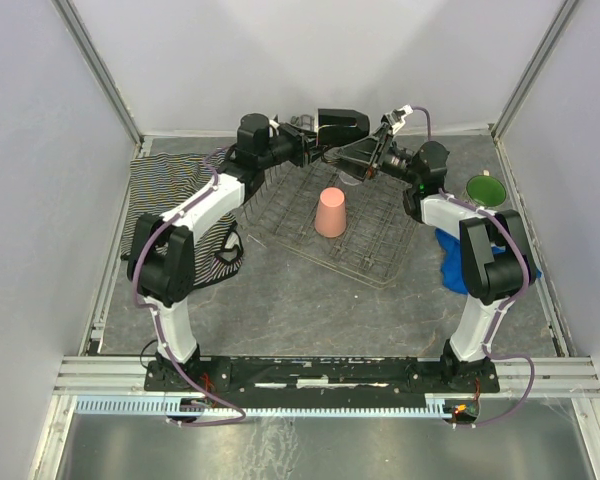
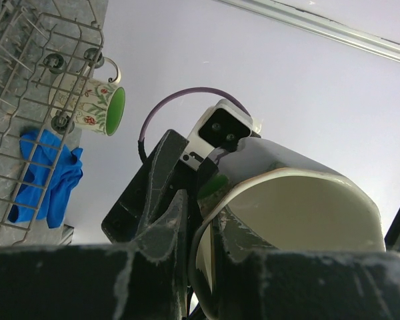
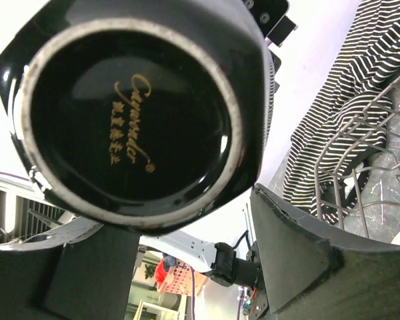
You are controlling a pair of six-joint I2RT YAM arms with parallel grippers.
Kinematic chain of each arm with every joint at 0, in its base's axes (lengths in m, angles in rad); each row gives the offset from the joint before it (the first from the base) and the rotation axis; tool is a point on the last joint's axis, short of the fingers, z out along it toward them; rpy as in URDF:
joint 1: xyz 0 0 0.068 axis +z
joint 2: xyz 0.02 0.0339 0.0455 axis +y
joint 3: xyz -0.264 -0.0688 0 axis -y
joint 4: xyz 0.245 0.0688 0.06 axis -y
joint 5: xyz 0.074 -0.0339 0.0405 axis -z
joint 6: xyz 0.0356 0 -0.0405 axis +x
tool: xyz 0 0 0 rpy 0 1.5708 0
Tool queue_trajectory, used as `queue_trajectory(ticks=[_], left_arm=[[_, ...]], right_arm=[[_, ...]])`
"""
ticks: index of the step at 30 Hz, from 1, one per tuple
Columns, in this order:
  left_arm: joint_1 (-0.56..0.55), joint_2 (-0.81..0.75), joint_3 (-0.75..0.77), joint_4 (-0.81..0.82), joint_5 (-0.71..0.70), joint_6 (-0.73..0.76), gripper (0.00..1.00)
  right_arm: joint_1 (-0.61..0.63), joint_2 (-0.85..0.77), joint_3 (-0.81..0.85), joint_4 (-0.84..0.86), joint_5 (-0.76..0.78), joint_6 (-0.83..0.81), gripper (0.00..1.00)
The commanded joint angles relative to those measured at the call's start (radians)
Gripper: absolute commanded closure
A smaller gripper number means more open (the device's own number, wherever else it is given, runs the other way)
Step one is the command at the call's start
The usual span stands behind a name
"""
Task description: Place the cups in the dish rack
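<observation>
My left gripper (image 1: 325,135) is shut on the rim of the black mug (image 1: 343,124), held in the air over the back of the dish rack (image 1: 375,262). In the left wrist view one finger (image 2: 243,230) is inside the cream interior (image 2: 300,213) and the other outside. My right gripper (image 1: 354,156) is open, its jaws on either side of the mug's base (image 3: 130,110). The salmon-pink tumbler (image 1: 331,212) stands upside down in the rack. The floral mug (image 1: 485,190) with green interior sits right of the rack and shows in the left wrist view (image 2: 97,103). I cannot make out the clear glass.
A striped cloth (image 1: 170,205) lies left of the rack and partly under it, also in the right wrist view (image 3: 347,100). A blue cloth (image 1: 450,255) lies at the rack's right, beside my right arm. Grey walls close the table on three sides.
</observation>
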Motion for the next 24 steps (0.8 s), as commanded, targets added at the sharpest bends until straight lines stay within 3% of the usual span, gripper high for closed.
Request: queue_trajectory(ticks=[1,12,24], left_arm=[[-0.019,-0.096,0.007,0.146,-0.023,-0.036,0.97],[-0.038,-0.087,-0.021,0.192,-0.038,-0.037,0.97],[-0.065,-0.097,-0.074,0.236,-0.062,-0.036,0.97]], right_arm=[[0.012,-0.04,0.022,0.06,0.033,-0.01,0.3],[0.043,-0.033,0.036,0.078,0.046,0.013,0.44],[0.05,-0.004,0.047,0.147,0.086,0.073,0.48]])
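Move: The left hand already holds the black cup by its rim, base towards the right hand; the cup's middle is about 6 cm right of the left hand, 3 cm ahead and 3 cm above. From the right hand, which aims for it, the cup lies some 6 cm ahead, 2 cm left and 3 cm above. Below the right hand in the rack, some 24 cm down, the orange cup is level and 3 cm left, the clear glass roughly 16 cm ahead and 4 cm right. With its fingers pointing left at the black cup's base, the right hand eases about 1.5 cm left and nearly 1 cm up towards the cup, its fingers closing from about three-quarters open to half; whether they already grip the cup can't be seen. The left hand keeps its pinch on the rim, almost stands, then sinks about 1.5 cm in the second half, bringing the cup down to the right hand's height. ##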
